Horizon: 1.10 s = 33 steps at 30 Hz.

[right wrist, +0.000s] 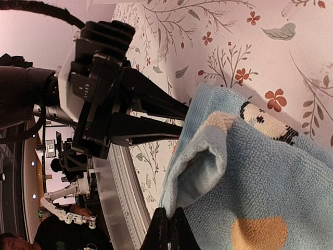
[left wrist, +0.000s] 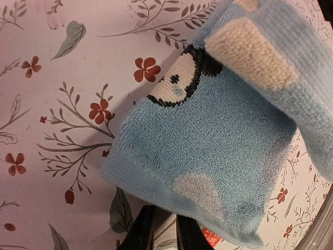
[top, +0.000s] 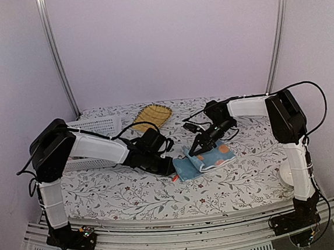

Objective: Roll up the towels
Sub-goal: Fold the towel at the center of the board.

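A light-blue printed towel [top: 209,156] with orange and dark cartoon prints lies partly folded on the flowered tablecloth, centre right. My left gripper [top: 173,164] is at its left hem. In the left wrist view the narrow-set jaws [left wrist: 164,224] end under the raised hem of the towel [left wrist: 208,146], their tips hidden. My right gripper [top: 195,152] is at the far end of the towel's left fold. Its jaws [right wrist: 169,216] are pinched shut on a loose, curled layer of the towel [right wrist: 270,182]. The left gripper [right wrist: 184,121] shows there too, its tips against the towel's edge.
A yellow ribbed leaf-shaped tray [top: 150,116] lies at the back centre. A white slotted basket [top: 97,126] stands at the back left, partly behind the left arm. A white round object [top: 287,176] sits beside the right arm's base. A metal rail runs along the near table edge.
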{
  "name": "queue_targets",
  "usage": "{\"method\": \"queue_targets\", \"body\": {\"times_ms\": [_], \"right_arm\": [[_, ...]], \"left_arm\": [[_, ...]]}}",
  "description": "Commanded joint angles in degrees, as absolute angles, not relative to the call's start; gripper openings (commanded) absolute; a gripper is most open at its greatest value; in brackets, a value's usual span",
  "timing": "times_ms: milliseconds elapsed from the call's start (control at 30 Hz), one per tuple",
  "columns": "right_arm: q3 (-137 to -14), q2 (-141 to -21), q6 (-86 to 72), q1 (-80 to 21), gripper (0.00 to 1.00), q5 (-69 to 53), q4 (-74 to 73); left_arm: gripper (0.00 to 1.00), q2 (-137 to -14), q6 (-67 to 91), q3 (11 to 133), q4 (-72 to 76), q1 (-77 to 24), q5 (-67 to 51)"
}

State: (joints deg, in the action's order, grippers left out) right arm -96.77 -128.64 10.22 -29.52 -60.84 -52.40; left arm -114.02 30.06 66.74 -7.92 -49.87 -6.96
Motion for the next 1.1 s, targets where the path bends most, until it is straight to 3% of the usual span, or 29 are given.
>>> {"method": "queue_targets", "body": {"times_ms": [0, 633, 867, 1067], "right_arm": [[-99.16, -130.95, 6.51, -31.50, 0.02, -59.84, -49.80], [-101.99, -134.02, 0.93, -34.54, 0.03, -58.54, -46.62], [-103.29, -133.31, 4.23, -34.54, 0.30, -59.93, -50.26], [-101.49, -127.13, 8.94, -33.55, 0.34, -60.64, -52.99]], "left_arm": [[0.18, -114.82, 30.67, 64.59, -9.22, -50.80, -7.14], [0.19, -114.21, 31.46, 62.53, -8.13, -50.88, -7.17], [0.18, -113.28, 31.29, 62.01, -8.39, -50.87, -5.88], [0.18, -110.22, 31.05, 62.20, -11.06, -50.74, -3.63]]}}
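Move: The right hand holds the lifted end of the towel some 8 cm above the board. The middle of the towel's lower left edge, where that end is to go, lies about 6 cm to its left, 1 cm farther out and 8 cm below. The small red tag is some 7 cm left, 2 cm back; the bend at the towel's right side about 13 cm right, 7 cm ahead. For the left hand that left edge is 1 cm ahead, 1 cm right and 1 cm below. The right hand carries the pinched towel end left about 3.5 cm, slowing as it goes, and sinks some 2 cm with it towards the lower left edge, the wrist hardly turning. Only once the end is over that edge do its fingers open, by about a third of their range, and let go of the cloth, while the left hand stays low against the left edge, its fingers still barely apart. ##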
